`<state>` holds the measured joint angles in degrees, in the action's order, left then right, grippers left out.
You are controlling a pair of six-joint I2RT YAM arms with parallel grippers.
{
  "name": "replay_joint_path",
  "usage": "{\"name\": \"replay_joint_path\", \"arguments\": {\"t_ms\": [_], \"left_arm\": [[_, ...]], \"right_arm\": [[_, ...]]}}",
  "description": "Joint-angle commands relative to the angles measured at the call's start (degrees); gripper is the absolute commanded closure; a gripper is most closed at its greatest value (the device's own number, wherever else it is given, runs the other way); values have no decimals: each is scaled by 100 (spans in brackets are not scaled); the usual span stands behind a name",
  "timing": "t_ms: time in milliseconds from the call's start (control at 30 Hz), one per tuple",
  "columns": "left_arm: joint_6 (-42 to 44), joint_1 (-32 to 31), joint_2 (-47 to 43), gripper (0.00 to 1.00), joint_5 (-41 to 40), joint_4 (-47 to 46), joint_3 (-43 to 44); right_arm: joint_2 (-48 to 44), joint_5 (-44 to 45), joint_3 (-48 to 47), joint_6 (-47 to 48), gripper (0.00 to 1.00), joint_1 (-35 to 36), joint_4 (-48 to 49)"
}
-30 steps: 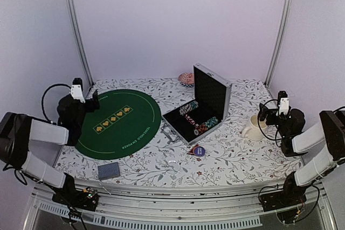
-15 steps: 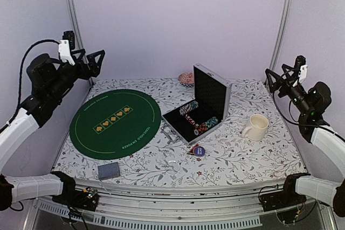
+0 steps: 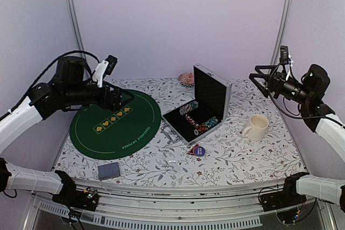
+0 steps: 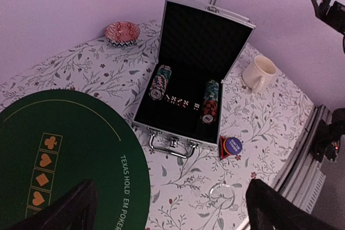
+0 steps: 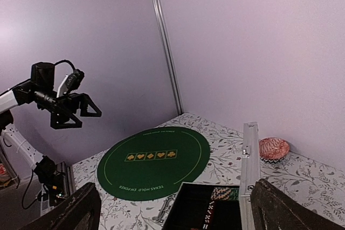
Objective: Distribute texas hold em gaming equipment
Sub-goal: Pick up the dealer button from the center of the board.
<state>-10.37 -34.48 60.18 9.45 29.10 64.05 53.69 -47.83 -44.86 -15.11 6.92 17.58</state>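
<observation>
Striped poker chips (image 3: 188, 107) lie in rows inside the open silver case (image 3: 213, 95), with a second row (image 3: 207, 126) nearer the front; both rows (image 4: 160, 82) (image 4: 210, 100) also show from the left wrist. A deck of cards (image 3: 108, 171) with a grey-blue back lies near the front left edge. In front of the case sits a round button (image 3: 198, 150), purple on top with orange beneath (image 4: 233, 145). My left gripper (image 3: 116, 98) hangs open and empty above the green mat (image 3: 116, 125). High at the right, my right gripper (image 3: 257, 76) is open and empty too.
A cream mug (image 3: 255, 127) stands right of the case. A small red patterned bowl (image 3: 186, 78) sits at the back behind the case. The case lid stands upright (image 5: 248, 165). A clear round disc (image 4: 223, 192) lies on the floral cloth near the front.
Both arms have lifted from their low folded rest at the table's sides. The left gripper has swung forward over the mat; the right has moved inward above the mug side.
</observation>
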Motion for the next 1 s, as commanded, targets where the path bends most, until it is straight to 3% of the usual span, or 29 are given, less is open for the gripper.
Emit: {"name": "replay_joint_path", "arguments": {"t_ms": [0,167,367,633,967], "left_arm": [[-139,-617,342,2,-152,833,-188],[87,-1941,1041,2,-557,753,-356],[634,-3331,2791,2,-965,852,80],[835,-3469,4440,2,-865,1162,911],[770,-3319,5506,2,-1076,1691,1618]], "right_arm": [[-51,791,-392,345,1,911,-1487],[106,1733,-446,584,1,1646,-2229],[69,2503,-10,662,1,1689,-2396],[116,2625,280,778,1,1683,-2547],[-113,2541,562,971,1,1690,-2564]]}}
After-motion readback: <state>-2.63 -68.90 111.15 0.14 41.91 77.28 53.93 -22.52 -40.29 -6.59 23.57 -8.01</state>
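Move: The clear dealer button lies flat near the front edge of the table, about 9 cm back, 18 cm to the right and some 32 cm below the left hand. The small blind button lies roughly 10 cm right of it and 8 cm farther out; the chip case's middle is about 15 cm ahead and 28 cm right of the hand, the card deck 12 cm back and 9 cm left. From the right hand the dealer button lies some 33 cm left, 10 cm back and 38 cm below. To the dealer button the left hand swoops down some 28 cm, while also going right and back, then eases off just above it, wrist swung round until the open fingers point almost straight down, no touch yet. The empty right hand drifts about 5 cm left, then eases partway back as it sinks some 13 cm, tipping downward, still open. ##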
